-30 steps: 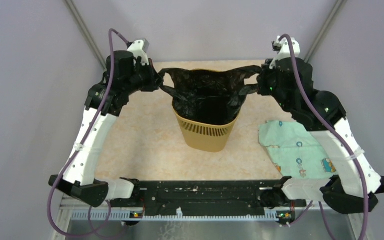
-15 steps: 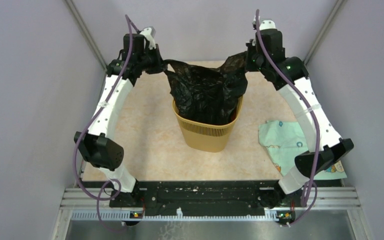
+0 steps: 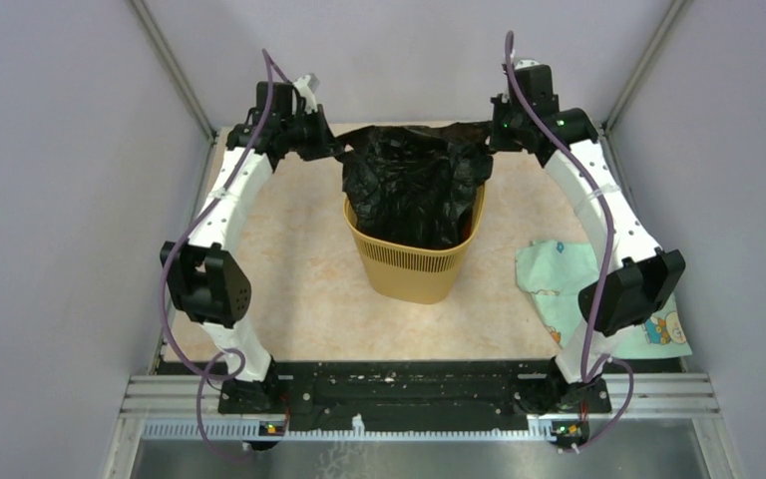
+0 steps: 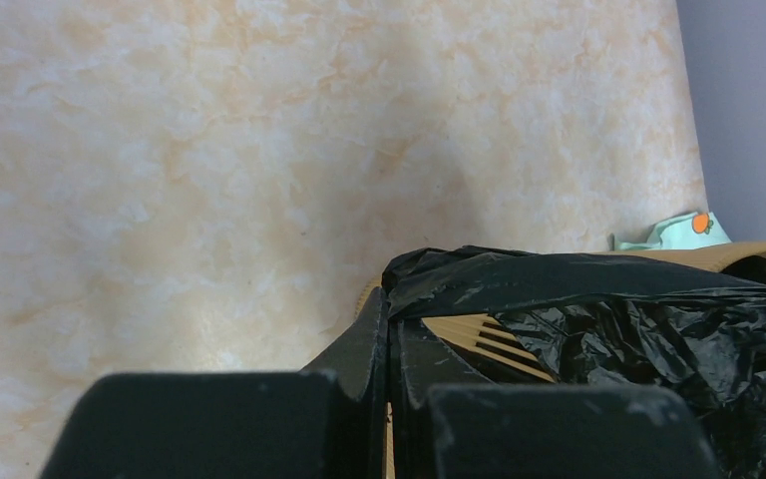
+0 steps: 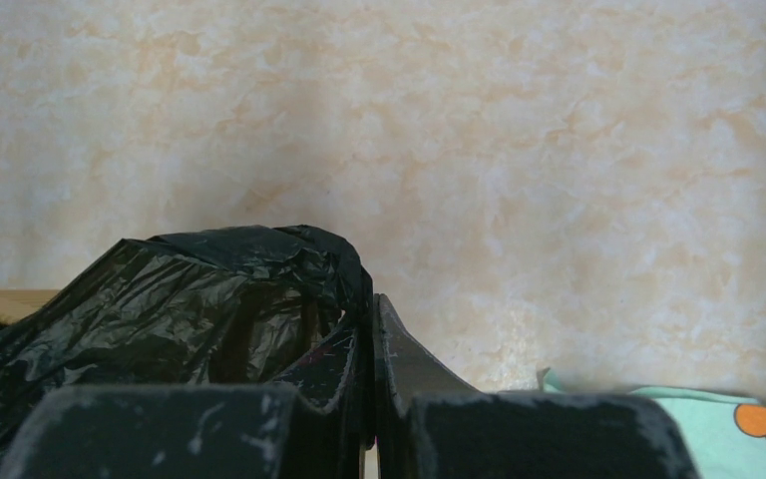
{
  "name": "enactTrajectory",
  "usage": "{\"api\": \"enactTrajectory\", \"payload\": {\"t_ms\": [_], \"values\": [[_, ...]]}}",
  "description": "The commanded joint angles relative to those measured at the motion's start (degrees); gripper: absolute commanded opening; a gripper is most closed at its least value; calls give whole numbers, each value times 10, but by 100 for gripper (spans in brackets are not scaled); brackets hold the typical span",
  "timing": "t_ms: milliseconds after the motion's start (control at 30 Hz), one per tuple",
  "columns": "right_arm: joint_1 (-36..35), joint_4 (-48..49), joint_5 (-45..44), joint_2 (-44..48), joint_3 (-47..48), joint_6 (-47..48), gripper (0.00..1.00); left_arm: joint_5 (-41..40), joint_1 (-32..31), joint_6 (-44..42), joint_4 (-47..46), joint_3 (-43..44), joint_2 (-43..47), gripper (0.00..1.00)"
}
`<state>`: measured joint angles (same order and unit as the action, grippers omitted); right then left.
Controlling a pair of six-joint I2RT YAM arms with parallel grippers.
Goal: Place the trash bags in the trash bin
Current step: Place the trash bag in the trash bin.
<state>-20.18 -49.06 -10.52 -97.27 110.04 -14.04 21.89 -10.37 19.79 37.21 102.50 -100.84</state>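
A crinkled black trash bag (image 3: 414, 180) hangs stretched above the mustard-yellow trash bin (image 3: 417, 267), its lower part down inside the bin's mouth. My left gripper (image 3: 331, 150) is shut on the bag's left top corner, and my right gripper (image 3: 492, 130) is shut on its right top corner. From the left wrist, the closed jaws (image 4: 389, 319) pinch the bag's edge (image 4: 578, 284), with the bin's slotted band (image 4: 489, 339) showing under it. The right wrist view has the bag (image 5: 190, 309) bunched against the closed jaws (image 5: 371, 309).
A pale green patterned cloth (image 3: 567, 289) lies on the table right of the bin, partly under my right arm's elbow. Grey walls with metal posts close in the far corners. The bin stands mid-table on the beige marbled tabletop (image 3: 289, 279).
Both arms have come down and reached toward the far side, lowering the bag's corners. The bag hangs lower above the bin, pulled taut along its top edge.
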Motion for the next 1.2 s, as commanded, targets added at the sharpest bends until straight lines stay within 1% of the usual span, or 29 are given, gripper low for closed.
{"api": "enactTrajectory", "payload": {"t_ms": [0, 167, 300, 367, 500, 733, 967, 1033, 1100, 1167], "values": [[18, 11, 37, -9, -16, -16, 0, 38, 6, 8, -33, -19, -13, 0], [25, 29, 55, 2, -69, -23, 0, 51, 6, 15, -61, -83, 2, 0], [27, 31, 64, 10, -97, -26, 0, 64, 7, 12, -51, -112, 12, 0], [28, 39, 63, 30, -117, -27, 0, 71, 7, 8, -38, -123, 22, 0], [28, 35, 62, 63, -133, -27, 0, 78, 8, 11, -51, -173, 68, 0], [29, 26, 62, 133, -162, -27, 0, 57, 11, 2, -41, -217, 138, 0], [30, 14, 68, 193, -197, -23, 0, 57, 12, 5, -40, -266, 164, 0], [29, 14, 69, 213, -216, -21, 0, 66, 12, 8, -52, -288, 178, 0], [30, 23, 72, 231, -236, -20, 4, 82, 12, 14, -69, -310, 192, 0], [29, 31, 83, 240, -260, -21, 6, 89, 12, 17, -74, -322, 194, 0]]}}
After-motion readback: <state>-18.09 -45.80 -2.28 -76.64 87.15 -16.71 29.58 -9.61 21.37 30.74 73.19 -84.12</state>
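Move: To the left hand's right by about 15 cm and 8 cm back lies the trash bin's mouth, a few centimetres below; from the right hand it is some 14 cm left, 7 cm back and slightly lower still. The trash bag, pinched in both hands, spans that mouth, its middle about 15 cm right and 6 cm back of the left hand. The green cloth lies on the table some 26 cm right and 25 cm back of the right hand. Sinking together about 7 cm beyond the middle of the bin's mouth, fingers tipping some 10 degrees further down, both hands keep their pinch on the bag's edges, then draw it back towards the robot. The left ends roughly 10 cm back and still well lowered; the right climbs most of its drop again while coming back about 8 cm. ##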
